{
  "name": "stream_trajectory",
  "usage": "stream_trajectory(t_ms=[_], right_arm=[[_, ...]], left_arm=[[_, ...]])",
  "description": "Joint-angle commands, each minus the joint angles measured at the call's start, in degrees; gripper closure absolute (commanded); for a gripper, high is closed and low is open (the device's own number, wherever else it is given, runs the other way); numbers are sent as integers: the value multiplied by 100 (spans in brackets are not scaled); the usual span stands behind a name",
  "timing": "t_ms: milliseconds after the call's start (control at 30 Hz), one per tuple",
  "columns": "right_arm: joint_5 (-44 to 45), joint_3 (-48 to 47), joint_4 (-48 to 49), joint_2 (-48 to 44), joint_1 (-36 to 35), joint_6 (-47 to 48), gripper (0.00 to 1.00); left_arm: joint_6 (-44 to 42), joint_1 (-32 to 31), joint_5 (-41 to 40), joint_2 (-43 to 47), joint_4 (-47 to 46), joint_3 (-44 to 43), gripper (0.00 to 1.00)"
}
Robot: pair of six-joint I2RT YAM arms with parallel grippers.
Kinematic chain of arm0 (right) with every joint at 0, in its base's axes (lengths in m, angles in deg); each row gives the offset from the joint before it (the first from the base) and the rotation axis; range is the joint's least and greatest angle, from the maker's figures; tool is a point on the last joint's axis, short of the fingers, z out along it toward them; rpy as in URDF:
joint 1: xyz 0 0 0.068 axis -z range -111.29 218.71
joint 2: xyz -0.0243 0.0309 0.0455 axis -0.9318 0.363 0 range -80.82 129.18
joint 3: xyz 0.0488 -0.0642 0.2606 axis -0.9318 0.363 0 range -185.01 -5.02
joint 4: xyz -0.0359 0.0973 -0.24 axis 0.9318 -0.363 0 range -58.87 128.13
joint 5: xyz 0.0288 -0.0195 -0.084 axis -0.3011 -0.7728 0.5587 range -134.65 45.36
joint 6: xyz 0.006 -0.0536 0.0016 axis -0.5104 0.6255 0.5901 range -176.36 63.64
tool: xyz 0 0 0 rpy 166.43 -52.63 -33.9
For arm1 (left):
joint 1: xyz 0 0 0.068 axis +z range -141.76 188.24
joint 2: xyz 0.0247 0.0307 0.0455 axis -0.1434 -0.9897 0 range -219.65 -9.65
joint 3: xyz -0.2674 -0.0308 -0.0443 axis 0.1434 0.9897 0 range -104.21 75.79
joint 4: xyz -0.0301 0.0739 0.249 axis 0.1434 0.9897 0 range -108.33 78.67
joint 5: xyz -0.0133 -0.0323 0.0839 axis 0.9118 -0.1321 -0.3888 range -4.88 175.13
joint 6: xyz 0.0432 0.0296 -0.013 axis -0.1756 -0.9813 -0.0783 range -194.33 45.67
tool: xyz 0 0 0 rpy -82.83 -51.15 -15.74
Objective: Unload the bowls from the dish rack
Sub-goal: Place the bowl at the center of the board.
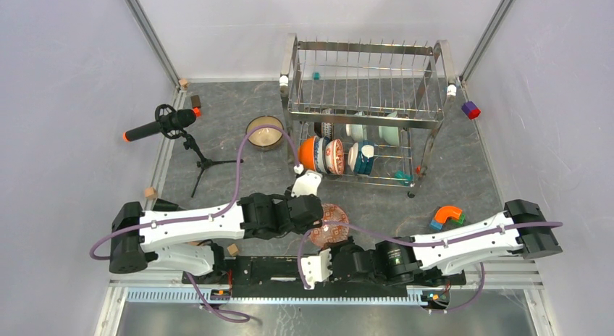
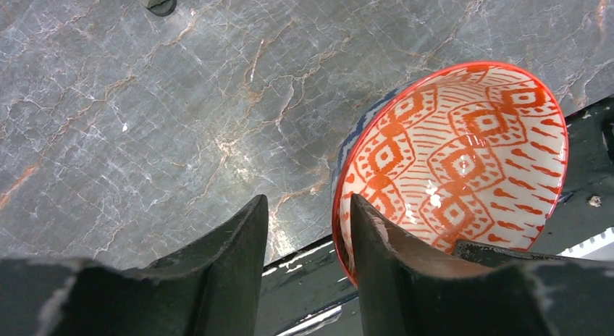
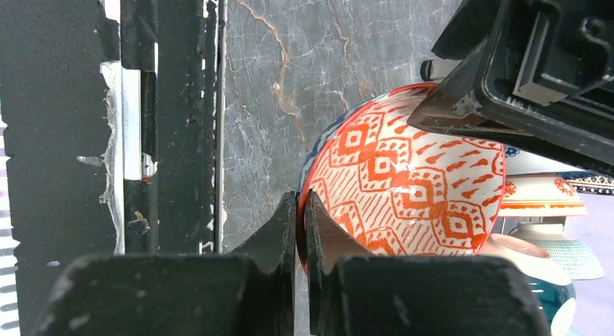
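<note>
A red-and-white patterned bowl [image 1: 329, 226] [image 2: 463, 155] [image 3: 413, 177] hangs tilted just above the table's near edge, between both arms. My right gripper [image 3: 300, 197] [image 1: 337, 243] is shut on its near rim. My left gripper [image 2: 308, 202] [image 1: 318, 214] straddles the left rim, one finger inside the bowl and one outside, with a gap left between them. The dish rack [image 1: 366, 48] stands at the back. On its lower tier are an orange bowl [image 1: 310, 153], a red patterned bowl [image 1: 334, 156], a blue-and-white bowl [image 1: 362, 158] and pale bowls [image 1: 391, 133]. A tan bowl [image 1: 265, 132] sits on the table left of the rack.
A microphone on a tripod [image 1: 163, 124] stands at the left. An orange-and-blue elbow piece [image 1: 447, 216] lies at the right, and a purple block [image 1: 470, 109] sits beside the rack. Small wooden cubes [image 1: 150, 193] lie along the left edge.
</note>
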Motion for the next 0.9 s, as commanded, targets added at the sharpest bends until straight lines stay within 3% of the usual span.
stream_trajectory(t_ms=[0, 333, 467, 600, 633, 733, 867], right_arm=[[283, -268, 338, -2, -42, 77, 100], [248, -294, 443, 71, -53, 52, 100], [243, -294, 471, 83, -55, -24, 100], [217, -294, 551, 64, -53, -230, 100], [204, -286, 592, 46, -59, -303, 93], [96, -255, 712, -76, -58, -566, 59], [-384, -270, 878, -390, -58, -915, 37]], left_arm=[[330, -59, 41, -44, -230, -61, 50], [312, -86, 219, -82, -372, 73, 79], [298, -91, 276, -51, -437, 117, 97], [303, -95, 302, -18, -551, 192, 98], [337, -93, 303, -8, -576, 222, 98], [429, -97, 232, 57, -669, 321, 98], [565, -88, 22, 217, -698, 399, 98]])
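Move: The patterned bowl hangs from the right fingers, which pinch its near rim; its middle is some 5 cm ahead of them, 2 cm left and 2 cm lower. The half-open left fingers straddle its left rim, about 6 cm ahead of the right hand and 7 cm to its left; from them the bowl's middle is 6 cm right, 1 cm back and a little below. The rack's orange bowl stands about 17 cm ahead of the left hand, level sideways; the cream bowl about 22 cm ahead, 13 cm left. The left fingers pinch shut on the bowl's left rim while the left hand eases about 2 cm to the right along with the closing, then starts down nearly 2 cm. The right hand keeps its pinch almost in place until the left has closed, then opens past half, letting go of the near rim, and begins to draw left and back about 1 cm, tilting slightly. ##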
